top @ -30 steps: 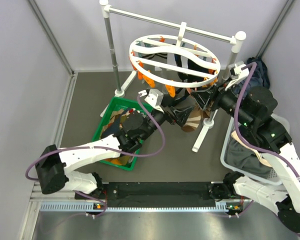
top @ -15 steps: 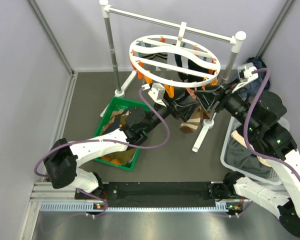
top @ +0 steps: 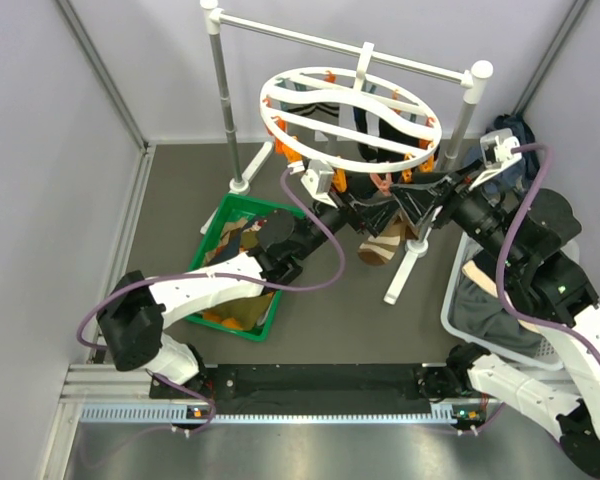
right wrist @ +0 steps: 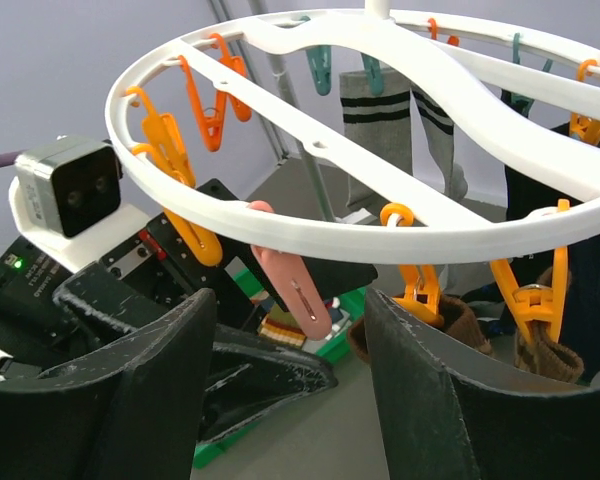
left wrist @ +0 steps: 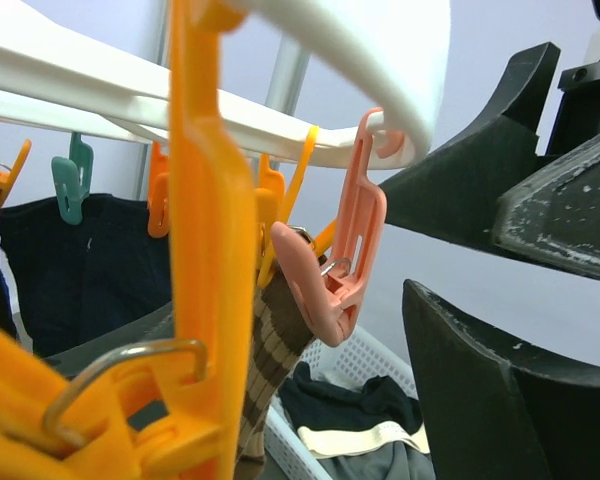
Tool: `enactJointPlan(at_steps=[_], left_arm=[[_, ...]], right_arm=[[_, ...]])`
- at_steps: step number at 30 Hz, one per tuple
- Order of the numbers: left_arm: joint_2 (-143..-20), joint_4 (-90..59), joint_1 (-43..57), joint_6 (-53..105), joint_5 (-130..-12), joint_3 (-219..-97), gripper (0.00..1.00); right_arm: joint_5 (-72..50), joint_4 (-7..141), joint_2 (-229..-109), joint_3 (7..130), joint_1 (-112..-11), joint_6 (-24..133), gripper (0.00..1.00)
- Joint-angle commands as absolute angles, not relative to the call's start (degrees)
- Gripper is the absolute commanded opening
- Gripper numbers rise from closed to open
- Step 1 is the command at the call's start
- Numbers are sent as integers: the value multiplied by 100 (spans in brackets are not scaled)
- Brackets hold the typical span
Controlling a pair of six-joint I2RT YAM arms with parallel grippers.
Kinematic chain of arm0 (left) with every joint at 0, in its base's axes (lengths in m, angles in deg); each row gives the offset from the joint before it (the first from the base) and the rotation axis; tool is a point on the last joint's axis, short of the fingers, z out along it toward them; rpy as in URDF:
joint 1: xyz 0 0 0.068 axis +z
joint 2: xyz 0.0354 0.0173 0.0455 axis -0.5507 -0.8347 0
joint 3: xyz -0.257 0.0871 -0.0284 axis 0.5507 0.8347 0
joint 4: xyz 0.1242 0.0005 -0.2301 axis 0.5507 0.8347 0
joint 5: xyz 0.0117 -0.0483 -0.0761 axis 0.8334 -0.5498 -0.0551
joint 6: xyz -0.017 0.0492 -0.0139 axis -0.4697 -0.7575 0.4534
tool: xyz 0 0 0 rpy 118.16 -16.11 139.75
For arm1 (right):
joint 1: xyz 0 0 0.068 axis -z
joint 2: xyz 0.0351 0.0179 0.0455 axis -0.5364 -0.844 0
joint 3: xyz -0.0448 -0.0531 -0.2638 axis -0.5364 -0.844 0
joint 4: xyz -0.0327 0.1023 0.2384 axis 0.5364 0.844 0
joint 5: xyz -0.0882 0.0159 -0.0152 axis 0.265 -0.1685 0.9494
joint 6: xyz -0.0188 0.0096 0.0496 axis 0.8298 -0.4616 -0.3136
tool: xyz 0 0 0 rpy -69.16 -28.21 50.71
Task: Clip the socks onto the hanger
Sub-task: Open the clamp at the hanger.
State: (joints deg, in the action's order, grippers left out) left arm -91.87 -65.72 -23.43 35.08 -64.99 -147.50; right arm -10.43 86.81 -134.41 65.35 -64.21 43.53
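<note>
The white ring hanger (top: 350, 120) hangs from the stand, with orange clips around its rim. A brown striped sock (top: 380, 245) dangles from orange clips beyond a pink clip (left wrist: 330, 270) at the ring's near edge, and no sock is pinched in that pink clip. My left gripper (top: 370, 210) is open just under that clip, with the sock (left wrist: 275, 350) hanging beside its right finger (left wrist: 500, 400). Its other finger is hidden behind a close orange clip (left wrist: 210, 250). My right gripper (right wrist: 290, 400) faces it, open, with the pink clip (right wrist: 290, 285) above the gap and untouched. More socks (right wrist: 375, 110) hang further round.
A green bin (top: 212, 240) with loose socks sits below the left arm. A white lattice basket (top: 458, 312) of dark cloth stands at the right. The rail stand's posts (top: 220, 90) and white foot (top: 405, 270) crowd the space under the hanger.
My left gripper rose and moved toward the hanger's near rim, and its jaws narrowed a little. My right gripper lifted slightly and its jaws spread wider beside the pink clip.
</note>
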Motion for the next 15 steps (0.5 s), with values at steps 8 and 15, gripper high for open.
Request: enactJointPlan(at_steps=[8,15], left_arm=[[-9231,-7328,-2345,3955,-6563,-14911,54],[-9231,-7319,-2389,4034,-6449,-14806,33]], right_arm=[[-1224,8579,-13289,6594,-6417,4345,61],[-1268,8921,-13368,6971,-6417,4406,62]])
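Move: The pink clamp hangs almost between the open left fingertips, its middle about 1 cm ahead, 1 cm right and 2 cm above the left hand. An orange clamp hangs on the ring roughly 7 cm to the hand's left and 2 cm ahead; the sock's orange clamp is about 6 cm to its right and 4 cm ahead, both some 2 cm up. From the right hand, the pink clamp is about 5 cm ahead, 5 cm left and 1 cm higher. Close the left gripper around the pink clamp, from nearly wide open to about a third, one finger on either side of the clamp's legs. Lift the hand about 1.5 cm towards the ring as the fingers come in, rolling it barely 5 degrees so its left side dips. Leave the right gripper half open and empty beside it. ##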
